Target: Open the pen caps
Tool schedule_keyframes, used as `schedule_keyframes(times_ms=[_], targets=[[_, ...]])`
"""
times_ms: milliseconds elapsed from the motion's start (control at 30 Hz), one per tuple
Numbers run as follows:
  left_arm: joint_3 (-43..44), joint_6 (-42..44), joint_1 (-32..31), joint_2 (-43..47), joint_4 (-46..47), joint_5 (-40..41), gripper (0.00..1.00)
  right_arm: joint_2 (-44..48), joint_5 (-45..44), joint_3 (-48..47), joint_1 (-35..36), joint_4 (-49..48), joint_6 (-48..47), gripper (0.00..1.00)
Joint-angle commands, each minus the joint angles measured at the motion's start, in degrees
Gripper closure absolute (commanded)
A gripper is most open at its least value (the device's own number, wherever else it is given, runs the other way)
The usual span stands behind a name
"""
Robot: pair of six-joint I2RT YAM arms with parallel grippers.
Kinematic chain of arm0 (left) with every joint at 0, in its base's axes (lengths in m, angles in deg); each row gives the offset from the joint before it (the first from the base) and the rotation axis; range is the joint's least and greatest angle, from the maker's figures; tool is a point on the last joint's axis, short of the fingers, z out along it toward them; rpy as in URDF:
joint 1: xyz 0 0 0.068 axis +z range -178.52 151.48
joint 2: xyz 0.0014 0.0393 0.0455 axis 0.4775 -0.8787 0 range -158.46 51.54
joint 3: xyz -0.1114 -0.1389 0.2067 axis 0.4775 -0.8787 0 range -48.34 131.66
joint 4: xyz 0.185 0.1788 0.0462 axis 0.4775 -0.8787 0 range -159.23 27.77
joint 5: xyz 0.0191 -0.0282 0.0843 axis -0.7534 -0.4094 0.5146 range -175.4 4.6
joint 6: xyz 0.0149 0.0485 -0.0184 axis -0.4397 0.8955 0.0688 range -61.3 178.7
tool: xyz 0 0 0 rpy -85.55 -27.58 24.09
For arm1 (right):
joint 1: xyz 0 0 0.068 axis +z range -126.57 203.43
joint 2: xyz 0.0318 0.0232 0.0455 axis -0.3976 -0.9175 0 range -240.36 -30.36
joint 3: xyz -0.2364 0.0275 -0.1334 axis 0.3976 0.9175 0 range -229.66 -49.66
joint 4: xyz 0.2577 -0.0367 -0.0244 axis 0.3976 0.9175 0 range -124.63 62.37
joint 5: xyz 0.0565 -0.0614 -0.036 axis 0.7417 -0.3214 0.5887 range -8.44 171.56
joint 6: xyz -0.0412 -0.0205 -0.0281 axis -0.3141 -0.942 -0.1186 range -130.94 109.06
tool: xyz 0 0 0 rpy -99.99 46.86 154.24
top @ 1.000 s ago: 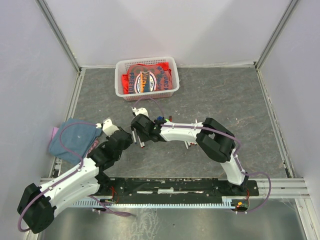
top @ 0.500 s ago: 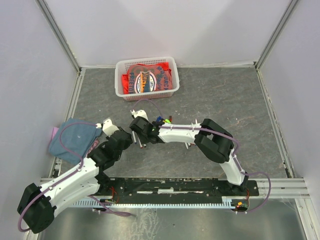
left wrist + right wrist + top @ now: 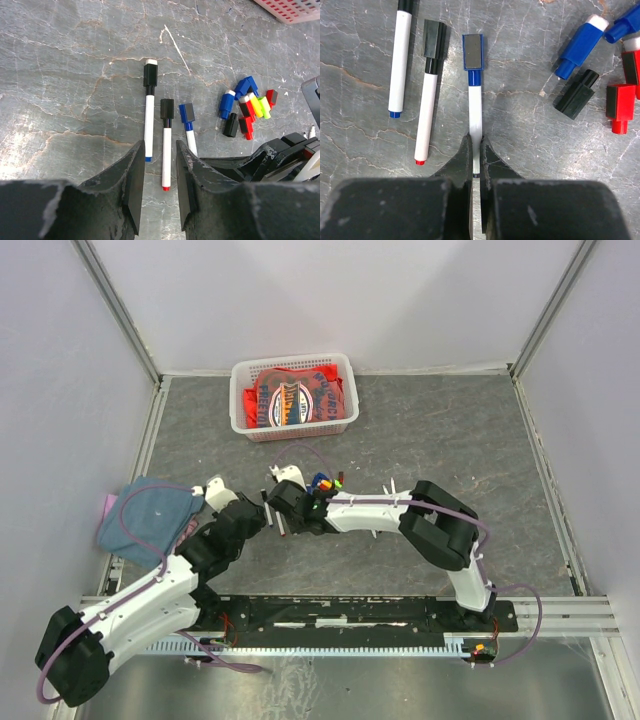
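Observation:
Three pens lie side by side on the grey table. The blue-capped pen (image 3: pixel 475 107) is gripped by its white barrel in my right gripper (image 3: pixel 476 144), which is shut on it low on the table; its blue cap (image 3: pixel 473 51) is on. A black-capped pen with a red end (image 3: pixel 165 150) lies below my open left gripper (image 3: pixel 159 147), untouched. Another black-capped pen with a blue end (image 3: pixel 148 120) lies to its left. A pile of loose pen caps (image 3: pixel 247 107) in blue, black, red and yellow lies to the right. In the top view the grippers (image 3: pixel 283 502) meet over the pens.
A white basket (image 3: pixel 293 395) with orange packets stands at the back. A blue cloth (image 3: pixel 148 515) lies at the left edge. The two arms crowd close together around the pens, with the right arm (image 3: pixel 295 150) just beside the left gripper.
My right gripper has shifted slightly to the right, and more of the cap pile shows beside it. The left arm has hardly moved.

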Motion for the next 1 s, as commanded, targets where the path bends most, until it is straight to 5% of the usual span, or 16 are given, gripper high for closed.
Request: schedule_keyframes(times_ms=[0, 267, 533, 967], targets=[[0.8, -1.9, 0.7, 0.6, 2.9, -1.6, 0.6, 2.2, 0.3, 3.6, 0.4, 0.7, 0.1, 0.99], [0.6, -2.4, 5.1, -4.0, 9.1, -15.3, 0.47, 14.0, 0.5, 13.4, 0.3, -9.4, -1.5, 0.99], [-2.9, -9.1, 8.8, -10.0, 25.6, -31.7, 0.45, 22.2, 5.9, 20.4, 0.4, -15.9, -0.8, 0.99], [-5.7, -14.7, 9.8, -12.9, 33.9, -36.1, 0.44, 26.8, 9.8, 24.2, 0.3, -20.0, 0.8, 0.99]])
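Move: Ahead of the left hand by about 6 cm, some 5 cm to its right and 7 below, is the blue cap of the pen whose tail end the right fingers already pinch. That cap is 6 cm ahead of the right hand and 1 left, level with it; the left gripper is about 6 cm left and 7 above. From the left hand, the red-ended pen is 3 ahead, 2 right, the blue-ended pen 6 straight ahead, the loose caps 7 ahead, 13 right. Keeping its pinch on the pen's tail end, the right hand slides about 4 cm right while drawing back, then lifts some 6 cm, its left side tipping up. The left hand swings about 8 cm right to meet the pen, rolling some 30 degrees with its left side down, turning a little clockwise and spreading its fingers wider around the blue cap; touch can't be made out. ##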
